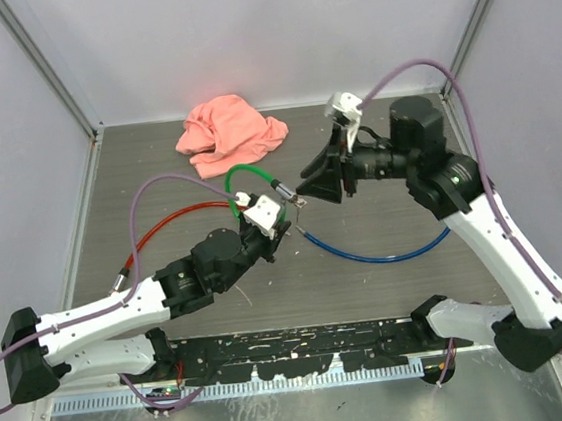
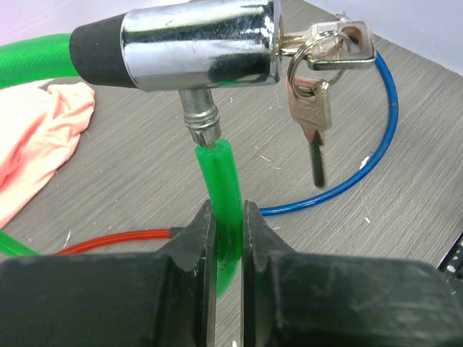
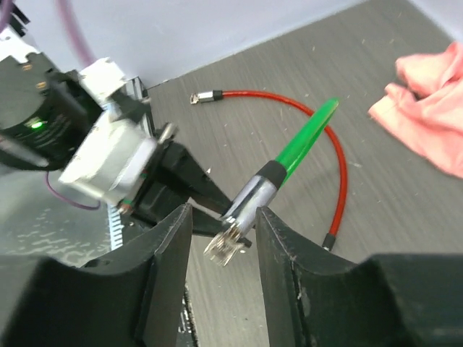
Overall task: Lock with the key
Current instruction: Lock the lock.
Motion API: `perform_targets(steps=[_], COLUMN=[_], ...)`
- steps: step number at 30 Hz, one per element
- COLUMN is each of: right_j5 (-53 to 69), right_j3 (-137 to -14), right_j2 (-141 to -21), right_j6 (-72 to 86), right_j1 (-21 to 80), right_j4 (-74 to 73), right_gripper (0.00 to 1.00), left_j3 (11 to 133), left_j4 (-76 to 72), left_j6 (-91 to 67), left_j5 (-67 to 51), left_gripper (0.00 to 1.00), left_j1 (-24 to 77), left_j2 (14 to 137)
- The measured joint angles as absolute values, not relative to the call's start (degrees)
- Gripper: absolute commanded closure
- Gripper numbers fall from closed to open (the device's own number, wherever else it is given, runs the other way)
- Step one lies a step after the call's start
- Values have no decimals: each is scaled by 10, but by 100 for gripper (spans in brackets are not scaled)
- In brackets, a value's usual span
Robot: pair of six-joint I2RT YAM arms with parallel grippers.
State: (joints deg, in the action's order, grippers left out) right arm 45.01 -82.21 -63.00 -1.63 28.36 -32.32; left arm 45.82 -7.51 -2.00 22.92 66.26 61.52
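The chrome lock cylinder (image 2: 202,43) hangs above the table on its green cable (image 2: 221,188). My left gripper (image 2: 229,217) is shut on that cable just below the lock's metal pin. A key (image 2: 325,45) sits in the cylinder's end, and a second key (image 2: 312,116) dangles from its ring. In the right wrist view the lock (image 3: 249,199) points at the camera with the key (image 3: 226,246) at its tip. My right gripper (image 3: 224,213) is open, its fingers just short of the key head. From above, both grippers meet at the lock (image 1: 285,202).
A pink cloth (image 1: 228,133) lies at the back of the table. A blue cable (image 1: 386,255) curves across the table under the right arm, and a red cable (image 1: 162,228) lies to the left. Metal frame posts stand at the back corners.
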Motion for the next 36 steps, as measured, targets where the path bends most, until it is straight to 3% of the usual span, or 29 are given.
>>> perform_targets(steps=[4,13,36], right_j5=[448,417,382], right_j3=[-837,-848,-812], right_j2=[-692,-721,-722], right_j6=[5,12,5], right_j1=[293,318,333], right_j4=[-336,-369,-342], right_gripper=[57,77,75], left_j3=[458,458,457], left_j4=[-74,-68,-52], left_j6=[15,76,129], left_j5=[217,214,228], left_gripper=[100,100,100], left_j1=[663,663,649], left_j2=[613,615,619])
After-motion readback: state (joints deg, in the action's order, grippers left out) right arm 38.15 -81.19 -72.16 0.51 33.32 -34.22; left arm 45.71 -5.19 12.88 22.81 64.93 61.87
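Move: The lock's silver body is about 4 cm to the right gripper's left, 2 cm ahead and 6 cm below it. The keys in its end sit roughly level fore-and-aft with that gripper, 2 cm left and 6 cm down; the left fingertips, holding the green cable end, are about 5 cm left and 10 cm down. From the left gripper, the lock body is some 4 cm above, 2 cm ahead and 1 cm right. Drop the open right gripper quickly about 5 cm, easing left and forward, and close it on the silver lock body beside its black collar. Keep that pinch and bear slowly down another 2 cm towards the left fingers. Meanwhile keep the left gripper shut on the green end, roll it about 15 degrees, clockwise seen from behind the hand, and let it drift slightly left, forward and down. ##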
